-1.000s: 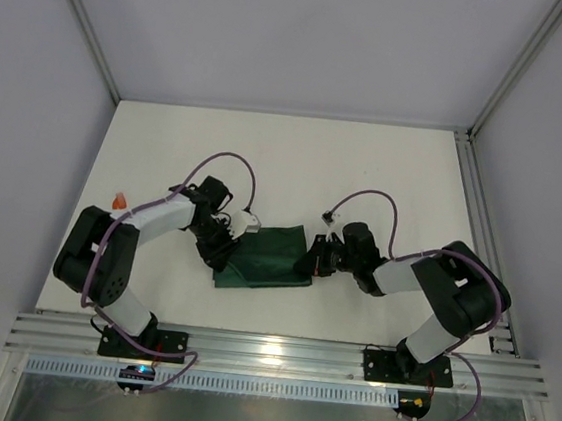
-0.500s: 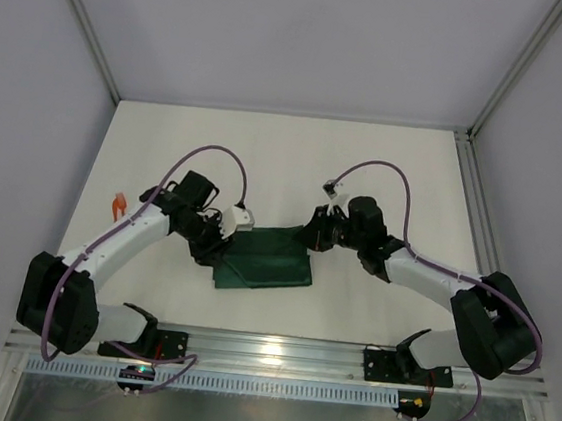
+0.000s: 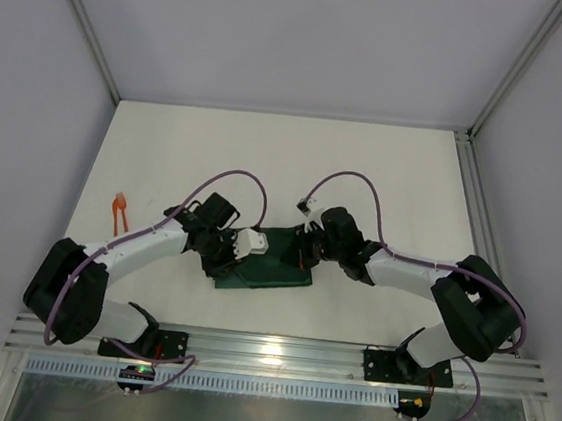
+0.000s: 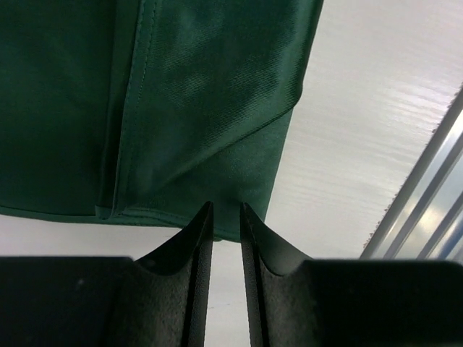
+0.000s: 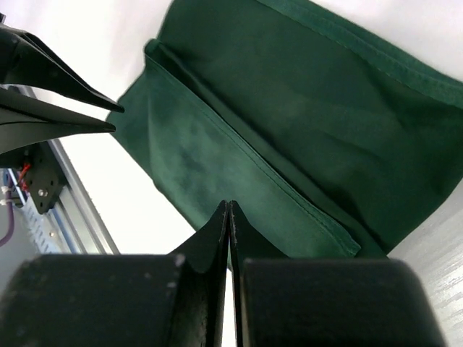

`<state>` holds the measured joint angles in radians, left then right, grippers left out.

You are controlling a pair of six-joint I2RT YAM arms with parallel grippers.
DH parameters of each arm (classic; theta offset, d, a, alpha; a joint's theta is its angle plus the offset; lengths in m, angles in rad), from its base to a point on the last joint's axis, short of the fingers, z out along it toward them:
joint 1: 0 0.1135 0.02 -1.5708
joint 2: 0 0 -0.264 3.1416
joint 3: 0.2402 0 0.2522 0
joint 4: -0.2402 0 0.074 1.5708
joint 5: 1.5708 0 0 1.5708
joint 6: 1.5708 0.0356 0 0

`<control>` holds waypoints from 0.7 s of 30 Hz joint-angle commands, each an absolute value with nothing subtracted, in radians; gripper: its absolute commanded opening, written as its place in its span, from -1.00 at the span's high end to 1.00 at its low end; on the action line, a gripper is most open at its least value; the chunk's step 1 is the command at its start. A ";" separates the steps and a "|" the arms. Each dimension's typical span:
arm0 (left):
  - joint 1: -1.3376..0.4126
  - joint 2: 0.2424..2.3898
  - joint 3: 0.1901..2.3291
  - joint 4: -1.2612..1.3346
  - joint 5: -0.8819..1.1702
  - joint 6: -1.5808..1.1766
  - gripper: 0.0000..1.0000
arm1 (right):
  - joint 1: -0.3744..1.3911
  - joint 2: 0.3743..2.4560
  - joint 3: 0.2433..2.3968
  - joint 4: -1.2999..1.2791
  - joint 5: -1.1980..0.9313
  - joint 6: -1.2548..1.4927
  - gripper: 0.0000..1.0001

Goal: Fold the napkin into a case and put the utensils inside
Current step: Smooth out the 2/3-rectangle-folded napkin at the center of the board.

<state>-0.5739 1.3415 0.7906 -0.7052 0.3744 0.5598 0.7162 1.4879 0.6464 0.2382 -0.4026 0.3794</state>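
Note:
The dark green napkin (image 3: 273, 267) lies folded into a narrow oblong on the white table, with layered hems showing in the left wrist view (image 4: 181, 108) and the right wrist view (image 5: 304, 130). My left gripper (image 3: 227, 258) is at its left end, its jaws (image 4: 225, 210) a narrow gap apart over the cloth's corner, with nothing between them. Shut and empty, my right gripper (image 3: 301, 257) hovers over the napkin's right part, fingertips (image 5: 229, 205) at the folded edge. The orange utensils (image 3: 119, 212) lie far left on the table, away from both grippers.
An aluminium rail (image 3: 266, 350) runs along the table's near edge, also seen in the left wrist view (image 4: 427, 195). Grey walls enclose the table on three sides. Purple cables (image 3: 239, 178) arch above both wrists. The left fingers (image 5: 58, 90) show in the right wrist view.
Both grippers are still over the napkin's ends, the right one slightly further left. The left jaws have narrowed and the right jaws have stayed shut.

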 commanded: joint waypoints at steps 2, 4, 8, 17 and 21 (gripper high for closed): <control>-0.598 1.407 0.758 -0.630 0.313 0.572 0.55 | 0.716 1.515 0.672 0.226 -0.374 0.364 0.92; -0.610 1.442 0.746 -0.623 0.287 0.589 0.55 | 0.715 1.517 0.664 0.210 -0.370 0.351 0.92; -0.647 1.509 0.721 -0.597 0.241 0.603 0.56 | 0.716 1.529 0.643 0.198 -0.350 0.318 0.93; -0.646 1.510 0.699 -0.604 0.222 0.638 0.56 | 0.707 1.545 0.620 0.215 -0.331 0.307 0.92; -0.646 1.415 0.724 -0.621 0.256 0.624 0.49 | 0.707 1.526 0.660 0.161 -0.325 0.262 0.93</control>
<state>-0.6434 1.4406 0.7536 -0.6552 0.2718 0.5953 0.7101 1.5578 0.6182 0.1860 -0.3458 0.3107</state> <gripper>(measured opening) 0.241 0.038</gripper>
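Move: Both hands are above the folded green napkin. Its near left corner lies about 3 cm back from the left hand, 1 cm to its left and 4 cm below; the napkin's middle is some 11 cm right of that hand and 4 cm ahead. From the right hand, the near right corner is roughly 4 cm back, 4 cm right and 6 cm down. The loose corner of the near flap is about 2 cm ahead and 5 cm right of the right hand. Straight down, some 3.5 cm, the left hand drops onto the napkin just inside its near left corner and stays there, its slightly parted fingertips starting to press on the cloth. More slowly, the right hand sinks about 4.5 cm with shut fingers, easing 2 cm right towards the flap's right end and tilting slightly, and ends close over or on the flap. ##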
